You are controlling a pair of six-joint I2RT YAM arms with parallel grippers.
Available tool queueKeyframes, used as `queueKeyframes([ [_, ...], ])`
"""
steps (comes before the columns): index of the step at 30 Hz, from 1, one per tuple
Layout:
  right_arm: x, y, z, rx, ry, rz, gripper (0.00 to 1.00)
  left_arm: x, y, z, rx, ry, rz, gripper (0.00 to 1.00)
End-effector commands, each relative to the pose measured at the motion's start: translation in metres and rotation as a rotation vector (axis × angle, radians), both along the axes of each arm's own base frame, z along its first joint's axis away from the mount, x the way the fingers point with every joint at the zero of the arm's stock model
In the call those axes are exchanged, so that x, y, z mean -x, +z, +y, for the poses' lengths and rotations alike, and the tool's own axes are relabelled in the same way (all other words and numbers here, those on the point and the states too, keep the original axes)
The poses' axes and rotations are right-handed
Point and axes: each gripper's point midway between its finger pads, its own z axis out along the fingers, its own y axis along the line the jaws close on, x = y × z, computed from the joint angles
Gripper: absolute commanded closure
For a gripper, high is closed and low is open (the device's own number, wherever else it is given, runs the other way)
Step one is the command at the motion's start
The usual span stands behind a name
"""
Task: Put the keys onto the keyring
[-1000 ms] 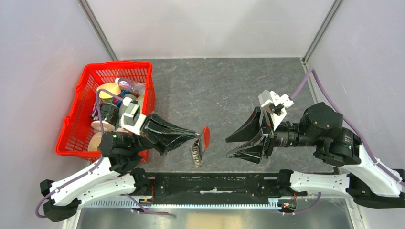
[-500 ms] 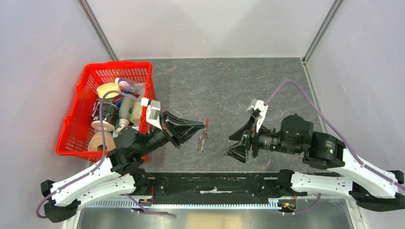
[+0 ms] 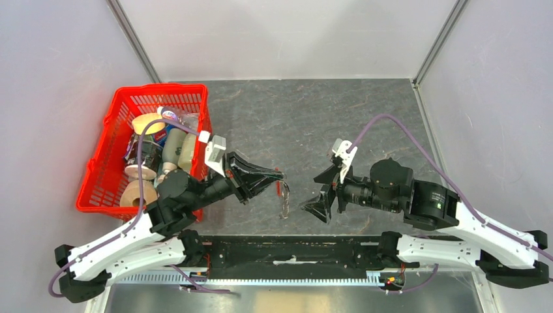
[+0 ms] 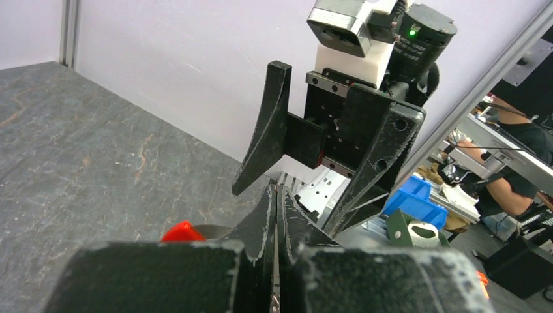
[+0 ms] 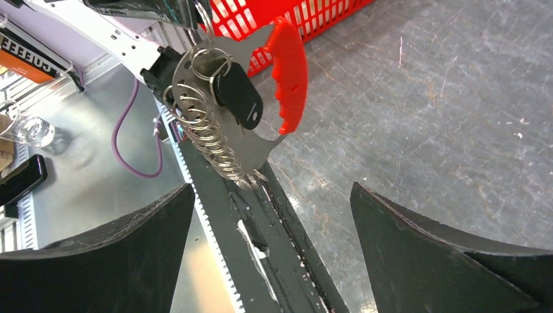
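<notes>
The keyring (image 5: 210,134), a grey metal plate edged with a row of small rings and carrying a red curved strip (image 5: 291,72), hangs from my left gripper (image 3: 279,175). That gripper is shut on its top edge. The black fob of the keys (image 5: 239,98) dangles against the plate from a ring near the top; I cannot make out the silver key among the rings. In the top view the keyring (image 3: 285,199) hangs above the table's near edge. My right gripper (image 3: 319,191) stands wide open just right of it and holds nothing. The left wrist view shows only the red strip (image 4: 182,231) and a bit of the grey plate.
A red basket (image 3: 96,163) full of bottles and tape rolls stands at the left, behind the left arm. The black rail of the arm bases (image 3: 293,251) runs along the near edge, right below the keyring. Grey walls close in the table.
My left gripper has swung the keyring a little to the right. My right gripper has moved lower, and its jaws have opened wider.
</notes>
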Motion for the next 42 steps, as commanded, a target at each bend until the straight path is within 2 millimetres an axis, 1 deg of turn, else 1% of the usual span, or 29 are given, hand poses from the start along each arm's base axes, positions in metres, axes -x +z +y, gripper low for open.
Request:
queueKeyframes([
  [1,0.001,0.03,0.004,-0.051,0.034,-0.071,0.03,0.015,0.042,0.016,0.104,-0.028,-0.04,0.98],
  [2,0.005,0.029,0.009,-0.054,0.06,-0.054,0.03,0.013,0.042,0.018,0.107,-0.019,-0.036,0.98],
  [4,0.006,0.026,0.017,-0.057,0.074,-0.033,0.03,0.009,0.041,0.02,0.115,0.011,-0.024,0.98],
  [7,0.006,0.027,0.033,-0.076,0.094,-0.002,0.03,-0.001,0.037,0.021,0.112,0.06,-0.011,0.98],
  [9,0.004,0.028,0.041,-0.089,0.095,0.009,0.03,-0.003,0.037,0.02,0.113,0.067,-0.007,0.98],
  [15,0.005,0.033,0.055,-0.134,0.121,0.018,0.03,-0.01,0.037,0.02,0.117,0.101,0.003,0.98],
  [20,0.001,0.029,0.068,-0.141,0.122,0.03,0.03,-0.013,0.037,0.018,0.117,0.11,0.004,0.98],
  [25,-0.008,0.029,0.07,-0.154,0.086,0.0,0.03,-0.01,0.04,0.016,0.135,0.086,0.005,0.98],
  [28,-0.01,0.029,0.07,-0.161,0.079,-0.014,0.06,-0.008,0.042,0.015,0.145,0.072,0.006,0.98],
  [35,-0.014,0.029,0.072,-0.162,0.067,-0.029,0.26,-0.006,0.044,0.011,0.163,0.048,0.017,0.98],
  [38,-0.016,0.027,0.071,-0.156,0.052,-0.033,0.38,-0.004,0.046,0.011,0.172,0.039,0.018,0.98],
  [39,-0.017,0.026,0.07,-0.153,0.049,-0.034,0.39,-0.003,0.047,0.011,0.171,0.033,0.014,0.98],
  [40,-0.017,0.026,0.069,-0.151,0.046,-0.034,0.39,-0.002,0.047,0.01,0.167,0.027,0.014,0.98],
  [42,-0.016,0.029,0.065,-0.156,0.042,-0.035,0.31,-0.001,0.047,0.01,0.16,0.018,0.01,0.98],
])
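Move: About 7 cm to the right hand's left, 1 cm farther out and nearly level with it, the black key fob hangs on the keyring. The pinched part of that ring is some 2 cm ahead, 7 cm left and 4 cm up from the right hand; the red handle is roughly 4 cm ahead and 8 cm left, the coiled rings about 1 cm back, 7 cm left and 3 cm lower. From the left hand, the fob lies about 5 cm below, 1 cm back and 1 cm right. Reaching left with wide-open fingers, the right hand travels about 7 cm to the key fob and upper rings, then slows, creeps slightly forward and up, and closes its fingers by roughly a third around them, not yet shut. The left hand keeps its pinch on the keyring, rising and easing forward a centimetre or two. ##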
